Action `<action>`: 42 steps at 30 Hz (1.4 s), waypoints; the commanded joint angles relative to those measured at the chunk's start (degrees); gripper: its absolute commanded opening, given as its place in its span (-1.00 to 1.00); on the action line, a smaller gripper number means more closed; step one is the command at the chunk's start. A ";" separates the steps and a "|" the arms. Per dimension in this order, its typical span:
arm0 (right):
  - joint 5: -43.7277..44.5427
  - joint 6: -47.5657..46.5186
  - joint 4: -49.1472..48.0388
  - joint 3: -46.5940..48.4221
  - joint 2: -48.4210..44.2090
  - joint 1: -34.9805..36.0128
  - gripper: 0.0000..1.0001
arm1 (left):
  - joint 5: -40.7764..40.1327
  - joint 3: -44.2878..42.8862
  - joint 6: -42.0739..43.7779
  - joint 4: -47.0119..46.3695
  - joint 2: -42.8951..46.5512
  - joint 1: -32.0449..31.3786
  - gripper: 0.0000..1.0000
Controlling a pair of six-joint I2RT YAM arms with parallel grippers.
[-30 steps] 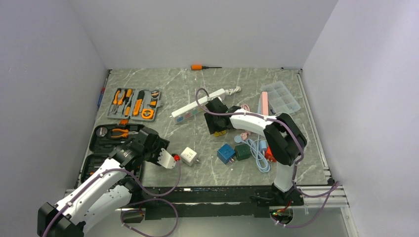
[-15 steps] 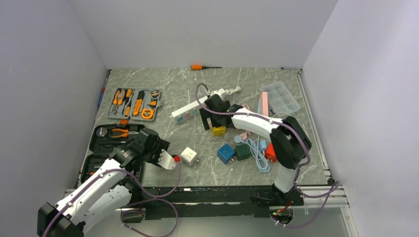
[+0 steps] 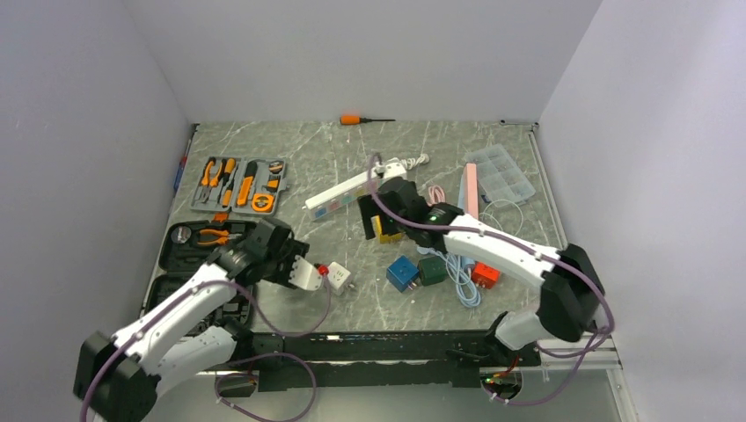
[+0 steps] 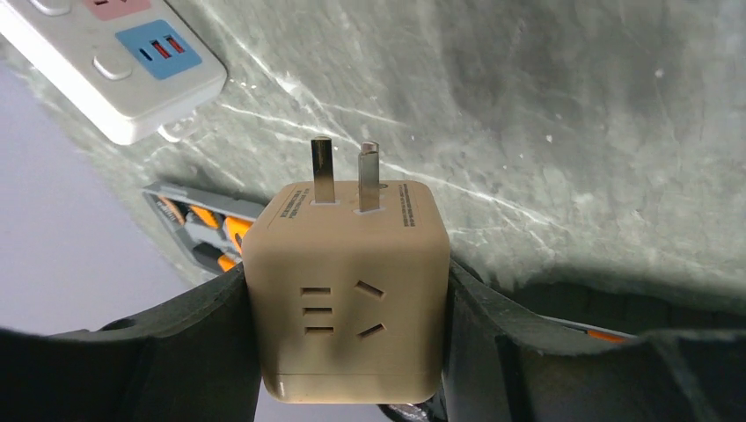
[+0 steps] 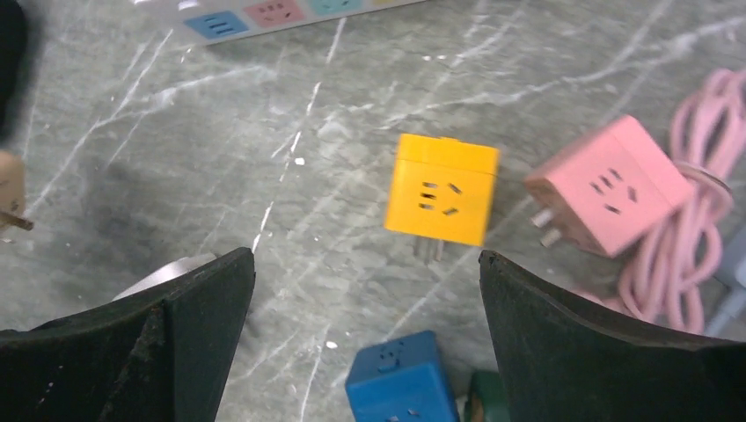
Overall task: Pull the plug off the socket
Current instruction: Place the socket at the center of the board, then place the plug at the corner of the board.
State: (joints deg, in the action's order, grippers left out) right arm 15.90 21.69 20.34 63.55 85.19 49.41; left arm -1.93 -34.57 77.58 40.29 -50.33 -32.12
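A tan cube plug point(image 4: 347, 290) with two pins pointing away sits clamped between my left gripper's point(image 4: 347, 303) fingers; it shows at the table's front left point(image 3: 338, 279), apart from the white socket strip point(image 3: 343, 193) point(image 4: 114, 61). My right gripper point(image 5: 362, 264) point(image 3: 380, 220) hovers open above the table, with nothing between its fingers. A yellow cube plug point(image 5: 442, 189) point(image 3: 388, 231) lies on the table just beyond it. The strip's coloured outlets point(image 5: 264, 10) edge the top of the right wrist view.
A pink cube point(image 5: 609, 185) with a pink cable point(image 5: 695, 255), a blue cube point(image 5: 400, 387) point(image 3: 402, 272) and a green cube point(image 3: 432, 270) lie near the right gripper. Tool cases point(image 3: 239, 185) point(image 3: 189, 246) sit at the left, a clear organiser box point(image 3: 503, 173) at the back right, a screwdriver point(image 3: 361, 119) at the back.
My right gripper's jaws have opened wide and its arm has swung out to the right. The left arm has shifted slightly right with the tan cube still in its grip.
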 commanded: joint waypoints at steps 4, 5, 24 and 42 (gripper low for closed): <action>1.94 5.37 3.27 -6.29 -16.59 -5.01 0.97 | 7.02 -19.34 -15.83 1.35 -14.57 -2.04 -1.00; 1.98 5.80 3.95 -7.09 -18.67 -5.81 0.96 | 7.14 -22.01 -17.22 1.44 -16.42 -3.08 -1.00; 9.03 10.66 20.40 -7.56 -35.82 -9.15 0.99 | 9.01 -38.62 -37.65 0.53 -48.53 -15.81 -1.00; 8.35 9.19 20.63 -5.29 -33.16 -10.35 0.99 | 26.56 -47.01 -43.67 8.92 -48.65 -17.15 0.99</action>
State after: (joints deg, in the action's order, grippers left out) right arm 23.77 31.73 41.65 55.61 50.68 39.70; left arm 17.28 -73.36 33.74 42.74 -102.61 -49.41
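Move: The left hand holds the beige plug; its spot on the board lies about 20 cm to the right, level fore-and-aft, 6 cm down. Around that spot, the white plug stands some 4 cm left and 2 cm nearer, the blue one 9 cm right and 1 cm nearer, the yellow one 10 cm farther out and 7 cm right. From the empty right hand the spot lies about 6 cm back, 4 cm left and 12 cm down. Rightward some 20 cm, in an arc that first climbs forward about 6 cm and then sinks and draws back, the left hand carries the beige plug to the bare patch between the white and blue plugs. Its fingers, tipping some 35 degrees back towards the base, open and lift off slightly. The right hand, already open, clears out about 15 cm right, rising and pulling back. ##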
